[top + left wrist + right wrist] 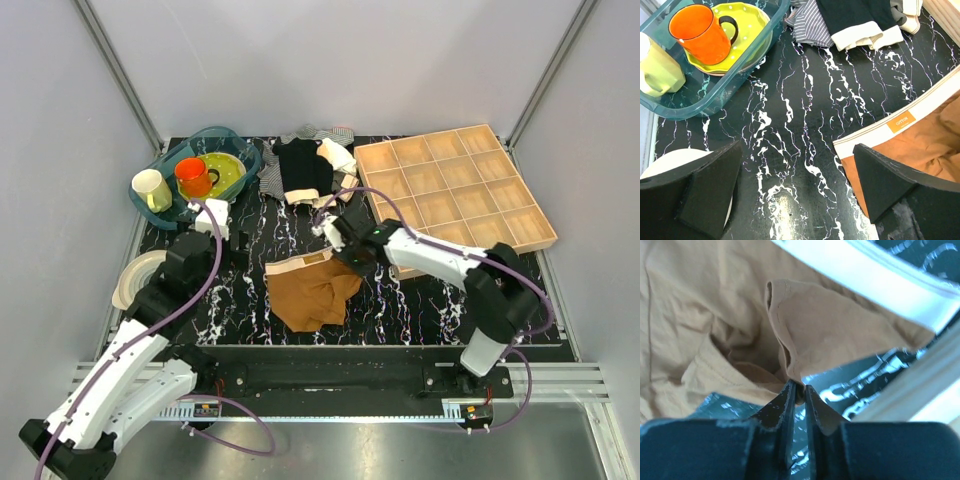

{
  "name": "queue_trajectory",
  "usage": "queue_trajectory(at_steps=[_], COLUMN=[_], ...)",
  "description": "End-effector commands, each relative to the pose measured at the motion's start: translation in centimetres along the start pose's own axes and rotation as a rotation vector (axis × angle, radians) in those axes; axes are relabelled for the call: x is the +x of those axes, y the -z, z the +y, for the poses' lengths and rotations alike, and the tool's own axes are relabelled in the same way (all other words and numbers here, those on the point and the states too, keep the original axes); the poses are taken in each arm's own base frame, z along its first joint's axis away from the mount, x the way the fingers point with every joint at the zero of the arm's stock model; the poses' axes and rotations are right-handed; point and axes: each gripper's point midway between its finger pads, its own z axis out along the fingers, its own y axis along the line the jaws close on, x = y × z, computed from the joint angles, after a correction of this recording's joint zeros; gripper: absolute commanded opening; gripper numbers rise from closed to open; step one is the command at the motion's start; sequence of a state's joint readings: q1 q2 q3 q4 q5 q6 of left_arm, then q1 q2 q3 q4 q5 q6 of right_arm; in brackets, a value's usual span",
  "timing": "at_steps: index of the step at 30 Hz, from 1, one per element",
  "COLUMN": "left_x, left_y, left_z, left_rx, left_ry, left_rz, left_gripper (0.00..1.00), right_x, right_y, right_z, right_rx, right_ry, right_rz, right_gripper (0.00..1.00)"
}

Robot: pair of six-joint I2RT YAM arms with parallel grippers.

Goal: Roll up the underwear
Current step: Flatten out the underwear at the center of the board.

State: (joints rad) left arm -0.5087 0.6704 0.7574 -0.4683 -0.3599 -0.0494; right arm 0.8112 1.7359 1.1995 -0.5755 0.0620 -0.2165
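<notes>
The rust-brown underwear (312, 290) with a pale beige waistband lies crumpled near the table's front middle. It also shows in the left wrist view (912, 137) and the right wrist view (715, 315). My right gripper (345, 262) is shut on a fold of its right edge, which it pinches between its fingertips (798, 390) and lifts a little. My left gripper (205, 235) is open and empty, hovering over bare table left of the underwear, its right finger (885, 175) high up and left of the waistband's left corner.
A black garment with beige bands (303, 168) and striped cloth (271, 176) lie at the back. A teal bin (190, 175) holds an orange mug, a yellow plate and a pale mug. A wooden compartment tray (455, 190) sits at the right. A white plate (135, 275) lies at the left.
</notes>
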Motion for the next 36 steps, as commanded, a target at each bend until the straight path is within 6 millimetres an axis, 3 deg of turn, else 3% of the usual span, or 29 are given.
queue_trajectory(at_steps=[1,2,3,4,6,7,9,13,16,17,19,20,23,24,26,28,31,36], left_x=[-1.8,-1.7,-1.7,-1.4,-1.1,-0.8,-0.4,1.1,2.4,3.5,4.3,5.2,6.5,8.0,9.1,11.1,13.2,15.7], left_y=[-0.3,-0.4,-0.5,-0.7,-1.1,-1.4,-1.8,-2.8,-4.1,-5.0,-5.6,-6.4,-7.2,-7.8,-8.0,-8.3,-8.8,-9.2], left_z=[-0.8,-1.0,-1.3,-1.8,-2.4,-3.1,-3.5,-5.2,-5.9,-6.2,-6.6,-6.9,-7.7,-8.1,-9.2,-9.9,-9.9,-9.6], left_rx=[0.049,0.058,0.07,0.099,0.125,0.158,0.184,0.263,0.31,0.318,0.354,0.36,0.407,0.416,0.467,0.481,0.453,0.384], left_ry=[0.012,0.012,0.013,0.009,0.011,0.01,0.018,0.041,0.097,0.116,0.183,0.212,0.264,0.271,0.306,0.331,0.342,0.316], left_rz=[-0.054,-0.049,-0.044,-0.03,-0.01,0.011,0.035,0.121,0.218,0.274,0.34,0.39,0.489,0.556,0.622,0.713,0.799,0.888], left_gripper=[0.99,0.99,0.99,0.99,0.99,0.99,0.99,0.99,0.99,0.99,0.99,0.99,0.97,0.97,0.96,0.88,0.76,0.65], right_x=[3.5,4.2,6.4,7.4,9.5,10.0,10.7,10.4,8.7,7.7,6.8,6.3,5.1,4.8,4.1,3.6,3.3,3.3], right_y=[3.6,4.6,4.7,5.0,5.8,6.1,6.8,8.1,9.1,9.5,10.0,10.5,10.6,10.5,10.5,10.7,11.4,11.5], right_z=[-1.3,-1.9,-1.4,-1.3,-1.4,-1.5,-2.4,-3.6,-2.2,-1.0,0.9,2.8,4.6,4.6,4.5,4.4,4.4,3.8], right_rx=[-0.054,-0.051,-0.085,-0.097,-0.099,-0.096,-0.069,-0.076,-0.18,-0.255,-0.377,-0.493,-0.618,-0.628,-0.637,-0.637,-0.63,-0.564], right_ry=[0.05,0.056,0.062,0.085,0.079,0.084,0.046,-0.003,0.046,0.069,0.175,0.213,0.268,0.272,0.275,0.276,0.281,0.28], right_rz=[0.013,0.004,0.052,0.067,0.076,0.078,0.056,-0.005,-0.1,-0.155,-0.223,-0.281,-0.367,-0.372,-0.379,-0.395,-0.42,-0.436], right_gripper=[0.23,0.23,0.25,0.36,0.46,0.57,0.61,0.68,0.81,0.96,0.99,0.99,0.98,0.98,0.98,0.98,0.98,0.99])
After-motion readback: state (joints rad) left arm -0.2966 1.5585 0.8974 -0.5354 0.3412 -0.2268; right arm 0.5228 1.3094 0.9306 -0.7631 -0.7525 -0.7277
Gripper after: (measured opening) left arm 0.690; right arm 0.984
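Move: The waistband's left corner is about 6 cm right of the left hand, level fore and aft, 22 cm below; the basket's middle is 22 cm ahead and 13 cm left, the plates 24 cm left and 3 cm back. The right hand already pinches the underwear's right side, the underwear's middle some 12 cm left, 4 cm back and 4 cm below; the wooden tray's middle is 17 cm ahead and 22 cm right. Right hand pulls the pinched side rightwards, lets go and draws back; left sinks 19 cm towards the waistband's corner. ##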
